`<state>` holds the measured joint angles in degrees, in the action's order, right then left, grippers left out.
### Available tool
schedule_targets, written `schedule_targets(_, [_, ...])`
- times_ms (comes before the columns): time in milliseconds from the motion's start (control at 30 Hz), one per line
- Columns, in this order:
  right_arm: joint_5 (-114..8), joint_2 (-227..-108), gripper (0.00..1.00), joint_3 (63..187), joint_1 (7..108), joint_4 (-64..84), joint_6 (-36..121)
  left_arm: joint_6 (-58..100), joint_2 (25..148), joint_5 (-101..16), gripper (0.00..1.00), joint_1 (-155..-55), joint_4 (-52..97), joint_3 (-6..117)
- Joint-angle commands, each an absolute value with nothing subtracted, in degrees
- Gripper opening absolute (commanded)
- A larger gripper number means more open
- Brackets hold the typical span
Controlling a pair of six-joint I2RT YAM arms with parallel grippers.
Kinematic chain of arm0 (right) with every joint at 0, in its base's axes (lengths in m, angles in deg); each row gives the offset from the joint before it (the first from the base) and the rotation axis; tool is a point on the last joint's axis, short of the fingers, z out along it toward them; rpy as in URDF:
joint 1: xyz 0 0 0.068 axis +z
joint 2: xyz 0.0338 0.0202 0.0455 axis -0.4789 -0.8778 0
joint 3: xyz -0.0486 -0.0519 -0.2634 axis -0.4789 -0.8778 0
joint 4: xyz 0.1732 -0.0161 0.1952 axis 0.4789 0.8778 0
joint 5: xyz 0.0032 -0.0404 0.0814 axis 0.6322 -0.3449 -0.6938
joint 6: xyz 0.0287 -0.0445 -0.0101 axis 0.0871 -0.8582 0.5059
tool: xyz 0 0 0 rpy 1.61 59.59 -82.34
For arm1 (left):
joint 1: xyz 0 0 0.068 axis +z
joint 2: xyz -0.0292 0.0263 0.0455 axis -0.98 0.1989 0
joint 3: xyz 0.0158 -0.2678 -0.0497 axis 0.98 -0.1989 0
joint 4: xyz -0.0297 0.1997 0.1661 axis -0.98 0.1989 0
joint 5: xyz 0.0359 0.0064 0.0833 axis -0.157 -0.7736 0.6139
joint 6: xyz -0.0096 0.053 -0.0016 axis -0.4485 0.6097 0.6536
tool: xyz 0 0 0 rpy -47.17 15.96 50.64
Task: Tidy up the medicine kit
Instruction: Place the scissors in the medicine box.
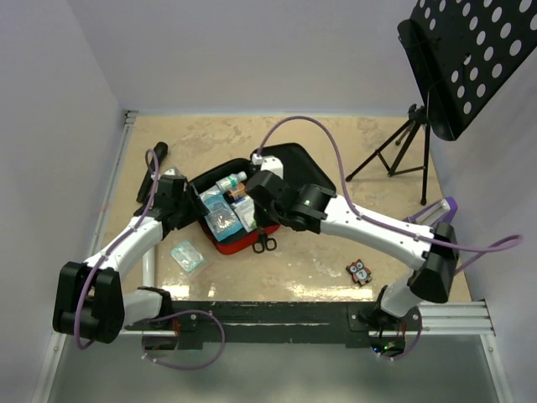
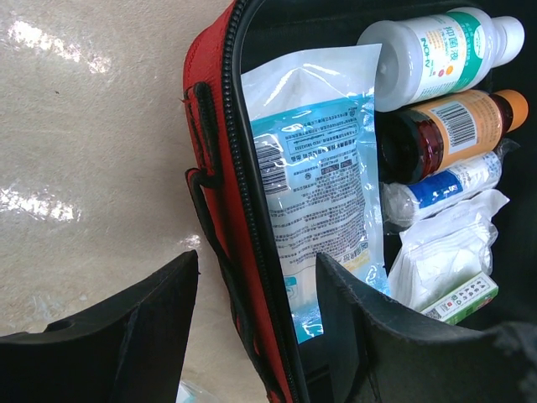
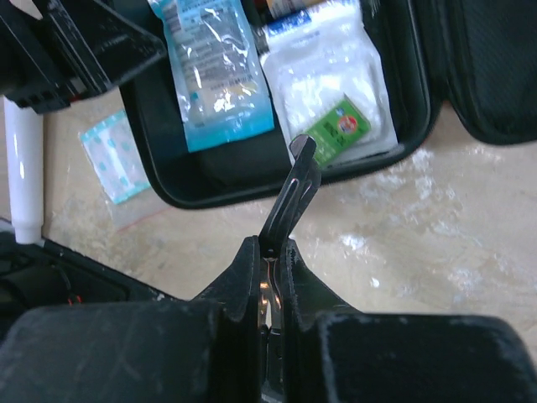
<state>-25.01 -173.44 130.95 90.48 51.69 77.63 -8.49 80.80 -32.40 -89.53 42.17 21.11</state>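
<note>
The medicine kit (image 1: 239, 245) lies open on the table, a red case with black lining (image 3: 419, 101). In it are a blue-white pouch (image 2: 319, 168), a white bottle (image 2: 428, 50), a brown bottle (image 2: 453, 126), a bandage roll (image 2: 445, 180), white gauze (image 2: 445, 252) and a small green box (image 3: 340, 130). My left gripper (image 2: 256, 260) is open, one finger on each side of the kit's red left wall (image 2: 210, 109). My right gripper (image 3: 270, 243) is shut on dark scissors (image 3: 294, 185), held over the kit's near edge; their black handles (image 1: 266, 244) show in the top view.
A blue-patterned plaster packet (image 1: 187, 256) lies on the table left of the kit. A small colourful item (image 1: 360, 271) sits at the front right. A black music stand (image 1: 470, 59) on a tripod (image 1: 394, 155) stands at the back right. A black cylinder (image 1: 158, 155) lies at the back left.
</note>
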Motion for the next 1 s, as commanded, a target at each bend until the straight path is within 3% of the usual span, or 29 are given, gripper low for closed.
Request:
schedule_targets(0, [-22.0, -180.8, 0.00, 140.1, 89.6, 50.9, 71.9, -8.4, 78.9, -32.2, 0.62, -89.1, 42.4, 23.3])
schedule_targets(433, [-24.1, -202.6, 0.00, 161.1, 84.7, 43.8, 57.6, -5.9, 70.9, -30.9, 0.65, -86.5, 51.2, 32.7])
schedule_targets(967, [-31.4, -208.6, 0.00, 160.0, 84.8, 33.8, 41.0, -5.5, 65.1, -29.3, 0.66, -84.6, 53.3, 31.8])
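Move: The right hand already holds the scissors; the medicine box's centre lies about 14 cm ahead, 13 cm to its left and 15 cm below. Inside, from this hand, the gauze pouch is some 11 cm ahead and 7 left, the blue packet 11 ahead and 20 left, the white bottle 24 ahead and 15 left, all roughly as low. From the left hand, down at the box's left wall, the box's centre is about 3 cm ahead, 13 right and slightly below. Keep the right fingers shut on the scissors and carry them forward and left over the medicine box, about 14 cm out and 11 cm across, sinking some 5 cm, while turning the hand counter-clockwise and tipping the fingers up. Meanwhile raise the open left hand some 11 cm off the box's left wall, easing slightly left and tilting its fingers more forward. ##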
